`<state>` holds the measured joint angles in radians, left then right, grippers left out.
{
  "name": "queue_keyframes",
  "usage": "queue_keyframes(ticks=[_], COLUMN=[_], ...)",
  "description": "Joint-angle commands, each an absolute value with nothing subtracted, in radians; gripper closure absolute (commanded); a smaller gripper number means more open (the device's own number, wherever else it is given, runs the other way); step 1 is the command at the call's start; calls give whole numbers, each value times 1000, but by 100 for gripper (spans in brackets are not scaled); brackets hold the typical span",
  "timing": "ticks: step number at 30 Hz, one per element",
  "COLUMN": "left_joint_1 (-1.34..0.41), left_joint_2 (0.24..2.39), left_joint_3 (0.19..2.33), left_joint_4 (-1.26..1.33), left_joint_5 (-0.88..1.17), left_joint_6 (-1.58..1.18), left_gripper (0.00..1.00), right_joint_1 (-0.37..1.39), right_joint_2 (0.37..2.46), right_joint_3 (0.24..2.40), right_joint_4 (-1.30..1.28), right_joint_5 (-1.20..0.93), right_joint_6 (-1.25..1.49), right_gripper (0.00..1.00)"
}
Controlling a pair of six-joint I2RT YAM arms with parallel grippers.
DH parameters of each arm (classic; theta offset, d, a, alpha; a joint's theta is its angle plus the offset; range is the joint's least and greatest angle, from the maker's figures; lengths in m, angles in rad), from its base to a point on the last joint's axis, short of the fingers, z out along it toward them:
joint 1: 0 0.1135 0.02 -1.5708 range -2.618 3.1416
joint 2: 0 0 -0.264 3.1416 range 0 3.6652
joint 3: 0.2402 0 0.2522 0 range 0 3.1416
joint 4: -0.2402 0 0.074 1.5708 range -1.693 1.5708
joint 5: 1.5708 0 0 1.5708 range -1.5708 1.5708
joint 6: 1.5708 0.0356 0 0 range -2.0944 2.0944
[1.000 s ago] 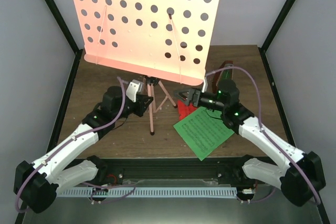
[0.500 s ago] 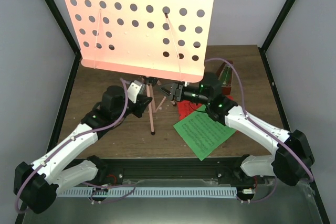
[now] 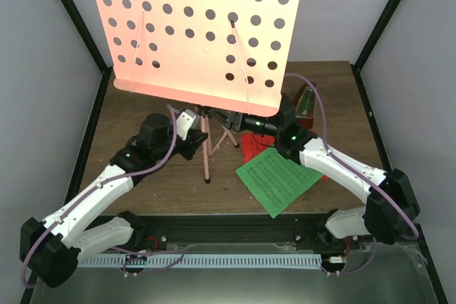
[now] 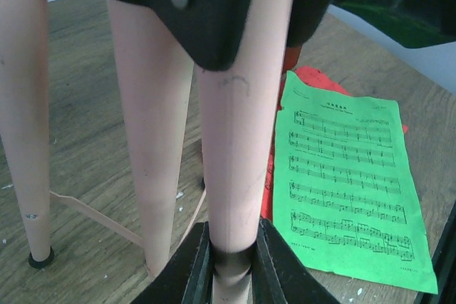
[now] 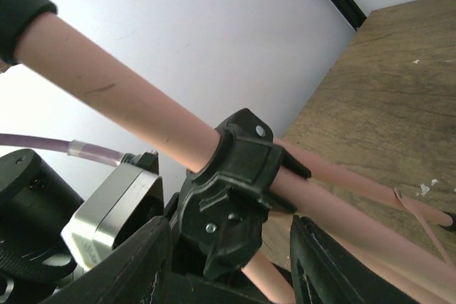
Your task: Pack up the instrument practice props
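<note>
The pink music stand stands at the back middle, with its hole-dotted desk [image 3: 199,33] high over its tripod legs [image 3: 206,158]. My left gripper [image 3: 199,132] is shut on one pink tube of the stand [image 4: 231,176], below its black collar [image 4: 214,5]. My right gripper [image 3: 229,120] is open, its fingers [image 5: 135,261] on either side of the stand's black clamp collar [image 5: 235,190] without closing on it. The green music sheet [image 3: 278,179] lies flat at the front right, over the red sheet [image 3: 251,149]. The reddish-brown metronome [image 3: 306,101] stands behind my right arm, partly hidden.
The wooden table [image 3: 135,112] is closed in by grey walls and black corner posts [image 3: 381,26]. A black rail [image 3: 228,222] runs along the near edge. The stand's desk overhangs both grippers. A thin pink brace strap [image 4: 85,211] links the tripod legs near the tabletop.
My right gripper has moved left, away from the sheets, to the stand's collar. The stand's desk swayed left, then back. My left gripper kept its hold on the tube.
</note>
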<state>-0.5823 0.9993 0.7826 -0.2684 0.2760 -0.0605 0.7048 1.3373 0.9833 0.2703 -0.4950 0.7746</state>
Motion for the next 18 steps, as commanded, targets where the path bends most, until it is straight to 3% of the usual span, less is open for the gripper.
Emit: queue_keyframes(ticks=[1, 13, 18], left_joint_1=[-585, -585, -586], left_joint_2=[1010, 959, 940], left_joint_3=[812, 749, 739], left_joint_4=[-354, -289, -288], left_joint_5=[316, 301, 285], left_joint_6=[24, 63, 70], left_gripper=[100, 100, 100], right_joint_1=[713, 732, 738], right_joint_2=[1367, 1374, 1361], right_joint_3=[1042, 1031, 1012], right_joint_4=[275, 241, 159], right_joint_5=[-470, -434, -348], right_joint_6=[754, 642, 420], right_gripper=[55, 88, 94])
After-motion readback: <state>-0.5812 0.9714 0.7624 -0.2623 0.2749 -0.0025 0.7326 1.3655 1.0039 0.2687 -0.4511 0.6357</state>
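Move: The black collar knob of the instrument stand is almost between the right hand's open fingers, about 1 cm farther left and at the same height. Down on the table, some 28 cm below this hand, the red sheets lie about 10 cm back and 16 cm right, and the green sheet music 22 cm back and 24 cm right. From the left hand, already gripping the stand's near leg, the knob is about 8 cm above and 3 cm ahead. The right fingers close from about half open and pinch the black knob at the stand's collar, as the hand eases about 1 cm left onto it. Once they are nearly shut, the wrist starts a small roll about the fingers' length, some 5 to 10 degrees, with the forward side rising. The left hand keeps its grip on the leg, staying in place. ##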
